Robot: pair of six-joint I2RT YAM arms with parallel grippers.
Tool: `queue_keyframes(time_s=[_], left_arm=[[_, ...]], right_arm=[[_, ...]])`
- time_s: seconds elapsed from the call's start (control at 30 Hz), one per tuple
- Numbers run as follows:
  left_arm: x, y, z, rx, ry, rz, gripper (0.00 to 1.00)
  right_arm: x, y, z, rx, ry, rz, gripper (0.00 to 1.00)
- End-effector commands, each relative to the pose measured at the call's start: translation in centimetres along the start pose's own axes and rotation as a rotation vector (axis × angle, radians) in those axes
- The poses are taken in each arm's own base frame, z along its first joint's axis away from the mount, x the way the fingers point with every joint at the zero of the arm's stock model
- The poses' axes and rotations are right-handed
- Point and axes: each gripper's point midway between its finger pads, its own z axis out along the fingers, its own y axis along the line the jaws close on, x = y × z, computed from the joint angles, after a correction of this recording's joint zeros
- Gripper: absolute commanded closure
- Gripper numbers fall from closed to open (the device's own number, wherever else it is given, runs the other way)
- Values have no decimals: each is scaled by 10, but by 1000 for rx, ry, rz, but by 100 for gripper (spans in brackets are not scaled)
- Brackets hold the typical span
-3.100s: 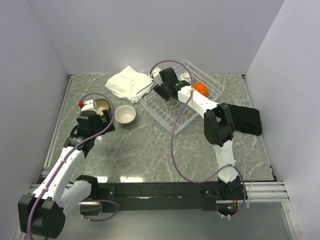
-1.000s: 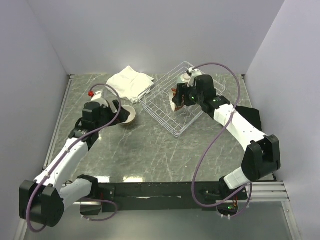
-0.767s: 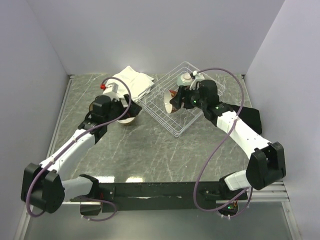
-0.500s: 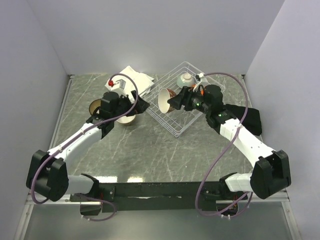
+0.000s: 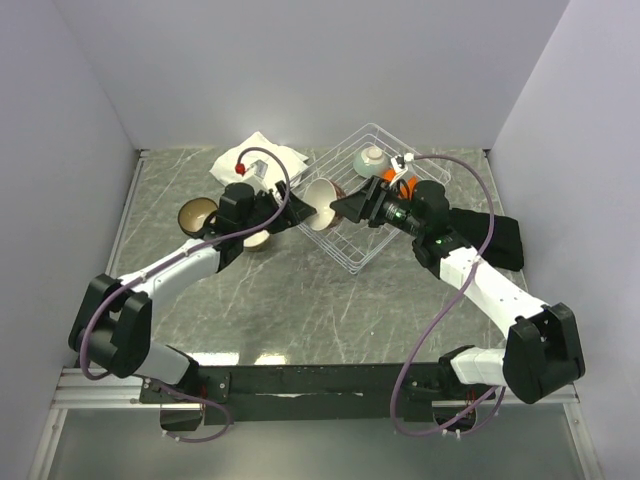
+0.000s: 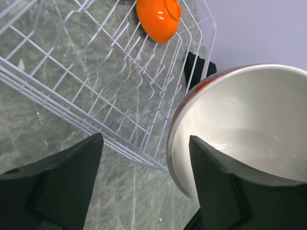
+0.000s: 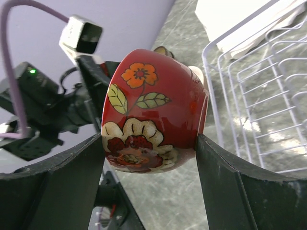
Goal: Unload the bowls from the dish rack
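Note:
My right gripper (image 7: 151, 136) is shut on a red floral bowl (image 7: 153, 105) with a white inside (image 5: 319, 203). It holds the bowl on its side in the air, just off the left corner of the white wire dish rack (image 5: 372, 222). My left gripper (image 6: 144, 139) faces it, jaws open, and the bowl's rim (image 6: 175, 143) stands between its fingers. In the rack, a grey-green bowl (image 5: 370, 158) sits at the back and an orange bowl (image 6: 158, 20) lies at the right side. On the table left of the rack are a brown bowl (image 5: 197, 213) and a white bowl (image 5: 257, 240), the white one half hidden under my left arm.
A folded white cloth (image 5: 262, 160) lies behind the left arm, touching the rack's left edge. A black cloth (image 5: 503, 240) lies right of the rack, under the right arm. Grey walls close in the table on three sides.
The right gripper lifted the red floral bowl out of the rack and carried it left. The left arm swung from the table bowls toward it, and its jaws have narrowed a little.

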Motion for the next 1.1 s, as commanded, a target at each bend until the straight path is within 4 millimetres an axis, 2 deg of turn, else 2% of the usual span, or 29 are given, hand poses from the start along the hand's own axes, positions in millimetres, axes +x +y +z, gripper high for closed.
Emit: queue_keyframes(time_s=[0.0,0.07,0.1,0.17,0.2,0.27,0.3,0.37,0.4,0.47,0.5,0.53,0.57,0.6,0.63,0.7,0.87,0.9,1.07], left_arm=[[-16,-37,3,125,-36,-28,29],[-13,-37,4,132,-27,-42,37],[-13,-38,4,135,-25,-46,46],[-11,-38,5,137,-18,-55,58],[-8,-36,5,133,-14,-60,70],[-9,-35,3,128,-21,-68,81],[-8,-34,1,123,-23,-70,90],[-11,-34,-3,112,-40,-66,97],[-10,-32,-5,104,-39,-64,99],[-13,-27,-9,69,-53,-45,99],[-14,-24,-10,49,-60,-38,99],[-10,-15,-12,6,-43,-22,99],[-14,-15,-15,-12,-53,-10,99],[-18,-8,-17,-53,-71,21,99],[-19,-4,-19,-77,-73,37,99],[-23,6,-29,-143,-88,91,99],[-39,29,-62,-308,-121,188,99],[-43,34,-67,-336,-129,218,99],[-62,68,-91,-493,-151,266,99]], right_arm=[[-35,54,-12,-190,-124,-55,100],[-32,54,-12,-198,-118,-44,100],[-31,53,-12,-198,-118,-41,100],[-29,52,-14,-201,-120,-39,100],[-28,51,-13,-199,-116,-36,100],[-25,48,-15,-193,-111,-36,100],[-24,47,-15,-192,-110,-36,100],[-19,44,-16,-184,-106,-33,99],[-17,41,-17,-177,-104,-37,92],[-13,36,-19,-159,-103,-38,79],[-9,31,-19,-142,-91,-47,63],[-6,28,-20,-131,-84,-53,54],[-6,26,-21,-119,-87,-62,45],[-1,22,-22,-104,-74,-74,31],[1,19,-23,-93,-70,-80,25],[3,15,-27,-69,-64,-112,17],[3,9,-33,-20,-63,-169,8],[5,5,-34,0,-58,-179,3],[1,0,-37,38,-61,-217,0]])
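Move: The red flowered bowl hangs between the hands, its foot in the right fingers: its middle is about 5 cm right of the open left hand, level with it fore and aft, and some 3 cm higher. From the right hand, it is roughly 2 cm ahead, 3 cm left and 4 cm lower. The white bowl stands about 13 cm left and 3 cm ahead of the left hand, 17 cm below. The orange bowl is some 19 cm ahead and 14 cm right of the right hand, 20 cm below. The left fingers close on the near rim of the red bowl, one inside and one outside, while the hand eases a little right and up. Both hands draw back about 2 cm with the bowl between them; then the right fingers open wider, let go of its foot and edge away. The left hand swings it some 11 cm left and 4 cm down towards the white bowl, rolling about 30 degrees, left side rising. ##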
